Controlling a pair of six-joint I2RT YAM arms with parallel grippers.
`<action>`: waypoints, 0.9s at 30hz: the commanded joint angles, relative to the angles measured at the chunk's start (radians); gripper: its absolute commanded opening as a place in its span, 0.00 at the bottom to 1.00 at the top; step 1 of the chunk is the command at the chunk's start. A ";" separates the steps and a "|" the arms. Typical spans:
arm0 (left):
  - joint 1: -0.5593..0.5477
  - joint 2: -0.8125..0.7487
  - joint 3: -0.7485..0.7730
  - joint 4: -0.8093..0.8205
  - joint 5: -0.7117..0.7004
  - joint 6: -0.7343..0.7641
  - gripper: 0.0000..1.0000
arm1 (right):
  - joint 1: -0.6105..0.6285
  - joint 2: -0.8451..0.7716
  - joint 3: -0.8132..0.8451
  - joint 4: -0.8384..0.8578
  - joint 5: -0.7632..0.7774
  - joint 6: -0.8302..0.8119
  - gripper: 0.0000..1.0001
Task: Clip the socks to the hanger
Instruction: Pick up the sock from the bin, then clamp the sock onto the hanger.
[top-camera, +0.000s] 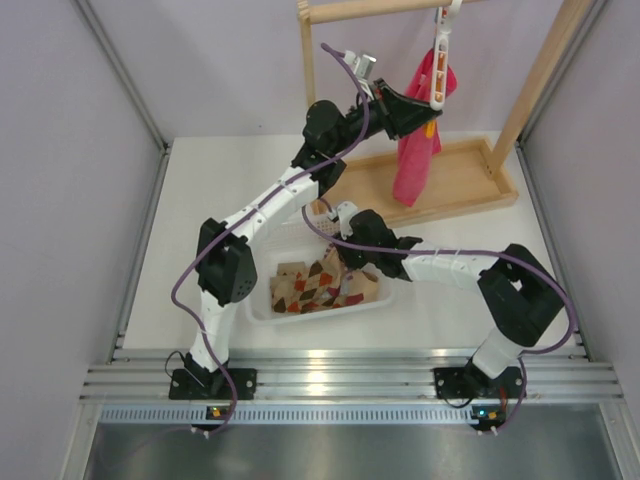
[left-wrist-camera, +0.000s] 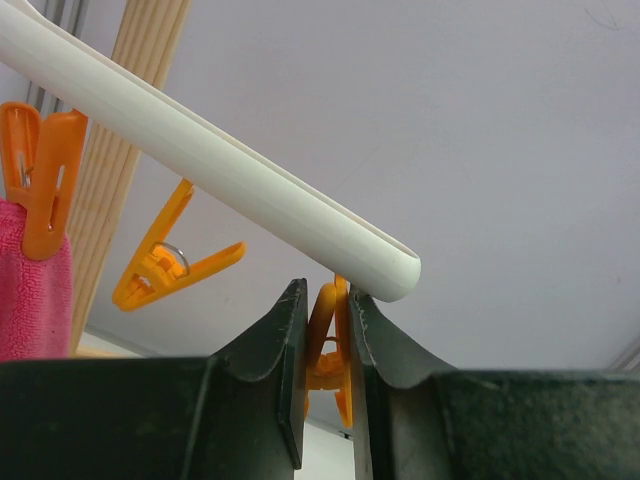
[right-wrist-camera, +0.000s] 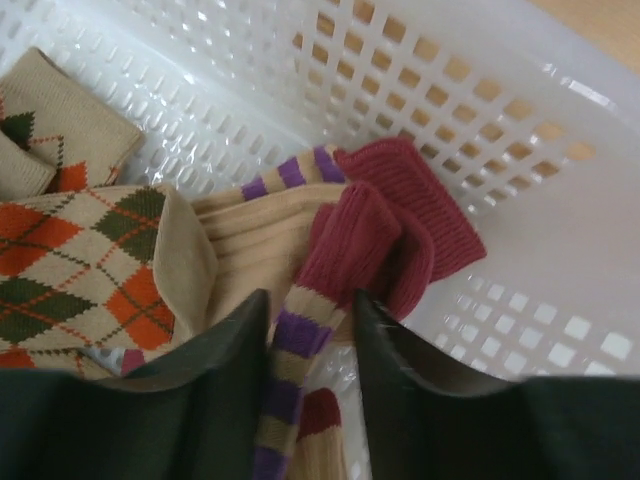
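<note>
The white hanger (top-camera: 441, 55) hangs from the wooden rack, and its bar (left-wrist-camera: 200, 150) crosses the left wrist view. My left gripper (left-wrist-camera: 328, 290) is raised to it (top-camera: 425, 112) and shut on an orange clip (left-wrist-camera: 330, 335) under the bar's end, squeezing the clip's handles together. The socks lie in a white basket (top-camera: 262, 300). My right gripper (right-wrist-camera: 311, 297) is down in the basket (top-camera: 340, 262), open, its fingers either side of a purple-striped sock (right-wrist-camera: 300, 330) with a maroon end (right-wrist-camera: 380, 235). Argyle socks (right-wrist-camera: 80, 260) lie to the left.
A pink cloth (top-camera: 418, 145) hangs from another orange clip (left-wrist-camera: 45, 180), and a free clip (left-wrist-camera: 165, 265) dangles beside it. The wooden rack (top-camera: 545, 70) stands in a wooden tray (top-camera: 470, 185) behind the basket. The basket's lattice wall (right-wrist-camera: 480, 130) is close to my right fingers.
</note>
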 joint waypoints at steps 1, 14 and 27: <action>-0.010 -0.043 -0.018 -0.012 0.028 -0.021 0.00 | 0.026 0.010 0.034 -0.040 0.006 -0.008 0.33; -0.009 -0.047 -0.017 0.001 0.040 -0.050 0.00 | -0.054 -0.459 -0.097 0.093 -0.239 -0.238 0.00; -0.003 -0.022 -0.023 0.189 0.119 -0.158 0.00 | -0.518 -0.749 -0.052 -0.111 -0.719 -0.377 0.00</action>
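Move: Under the right hand in the bin lies the maroon-ended striped sock, its upper stripes between the open fingers, its middle about 4 cm back, 3 cm left and 3 cm below. The other sock's maroon cuff is roughly 3 cm ahead, 1 cm right and 3 cm below; the argyle sock is some 9 cm back and 8 cm left, also 3 cm below. From the left hand, the striped sock lies about 11 cm back, 12 cm left and 42 cm below. Closing on the sock's striped part, the right fingers pinch it as the hand sinks a last centimetre and eases back. The hand then lifts it steeply some 24 cm, out of the bin, and swings about 12 cm right past the rim, fingertips tilting up by roughly 35 degrees. The left fingers keep hold of the orange clip. ##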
